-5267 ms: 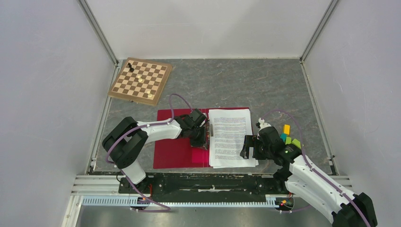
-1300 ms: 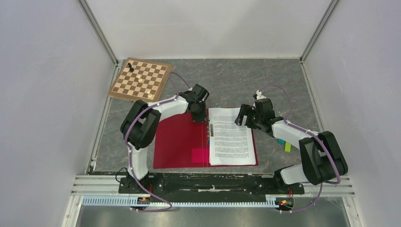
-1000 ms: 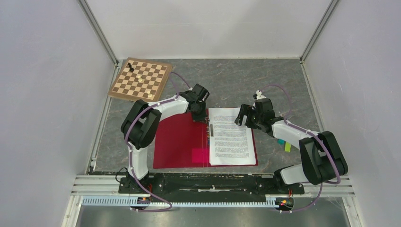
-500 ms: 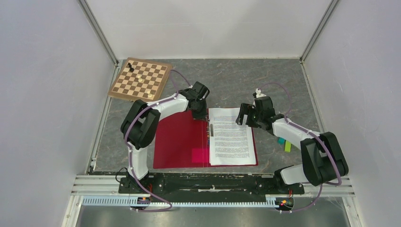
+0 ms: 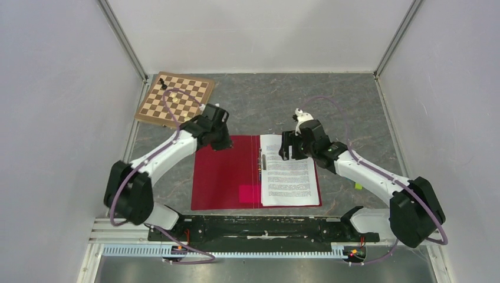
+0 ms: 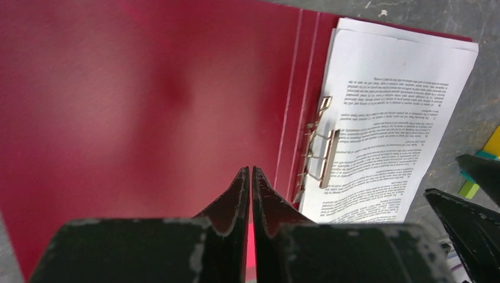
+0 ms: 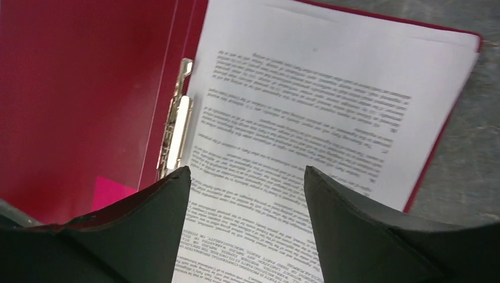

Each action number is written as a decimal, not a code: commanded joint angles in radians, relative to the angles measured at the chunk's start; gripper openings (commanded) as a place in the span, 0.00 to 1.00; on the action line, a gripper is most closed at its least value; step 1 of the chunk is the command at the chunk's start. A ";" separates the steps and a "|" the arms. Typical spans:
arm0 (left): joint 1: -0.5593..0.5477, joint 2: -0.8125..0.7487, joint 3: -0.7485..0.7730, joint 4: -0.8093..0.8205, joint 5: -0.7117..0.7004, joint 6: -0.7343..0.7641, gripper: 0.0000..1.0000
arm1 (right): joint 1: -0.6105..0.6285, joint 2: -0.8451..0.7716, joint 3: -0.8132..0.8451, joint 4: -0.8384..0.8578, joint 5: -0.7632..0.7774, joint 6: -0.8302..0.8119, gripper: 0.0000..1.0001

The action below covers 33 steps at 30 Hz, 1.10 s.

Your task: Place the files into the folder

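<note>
The red folder [image 5: 224, 174] lies open and flat on the table, its metal clip [image 5: 262, 164] along the spine. The files [image 5: 290, 174], printed sheets, lie stacked on its right half, left edge by the clip [image 7: 177, 132]. My left gripper [image 5: 222, 142] hovers over the far left corner of the folder [image 6: 118, 88], its jaws shut with nothing between them [image 6: 249, 171]. Over the far end of the files [image 7: 318, 100], my right gripper [image 5: 287, 152] stands open [image 7: 246, 172], holding nothing. A pink patch [image 7: 115, 191] shows inside the left half.
A brown-and-white chessboard [image 5: 176, 100] with a few pieces sits at the back left. A small green block [image 5: 358, 186] peeks out beside my right arm. Grey walls close in the table on three sides.
My left arm swung left, from the folder's spine to above its far left corner. The right gripper moved left over the top of the files, and its jaws narrowed slightly.
</note>
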 commanded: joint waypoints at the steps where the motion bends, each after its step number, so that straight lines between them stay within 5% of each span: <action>1: 0.021 -0.148 -0.124 0.007 -0.048 -0.057 0.10 | 0.071 0.035 0.036 -0.024 0.039 -0.006 0.71; 15: 0.115 -0.311 -0.266 -0.024 0.031 0.052 0.10 | 0.308 0.281 0.164 0.037 0.190 0.126 0.49; 33: 0.151 -0.234 -0.246 0.036 0.114 0.088 0.09 | 0.321 0.422 0.247 0.049 0.219 0.155 0.29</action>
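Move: To the right hand's left, about 10 cm, and roughly 1 cm nearer the base and 8 below, the clip bar lies on the files. The files' middle is some 5 cm back and barely 1 to the left. The folder's empty left flap is centred about 24 cm left, 5 back; the pink pocket about 15 left, 13 back. From the left hand the clip bar lies roughly 11 cm right, 3 back and 9 below. Sweeping left over the files and sinking, the right hand travels some 10 cm sideways and 6 down to the clip bar, drawing back about 4 cm first, then easing forward again. It rolls slightly and narrows its fingers from about three-quarters to a third open, tips around the bar; contact can't be seen. The left hand clears out, back and left over the empty flap, fingers still shut. ##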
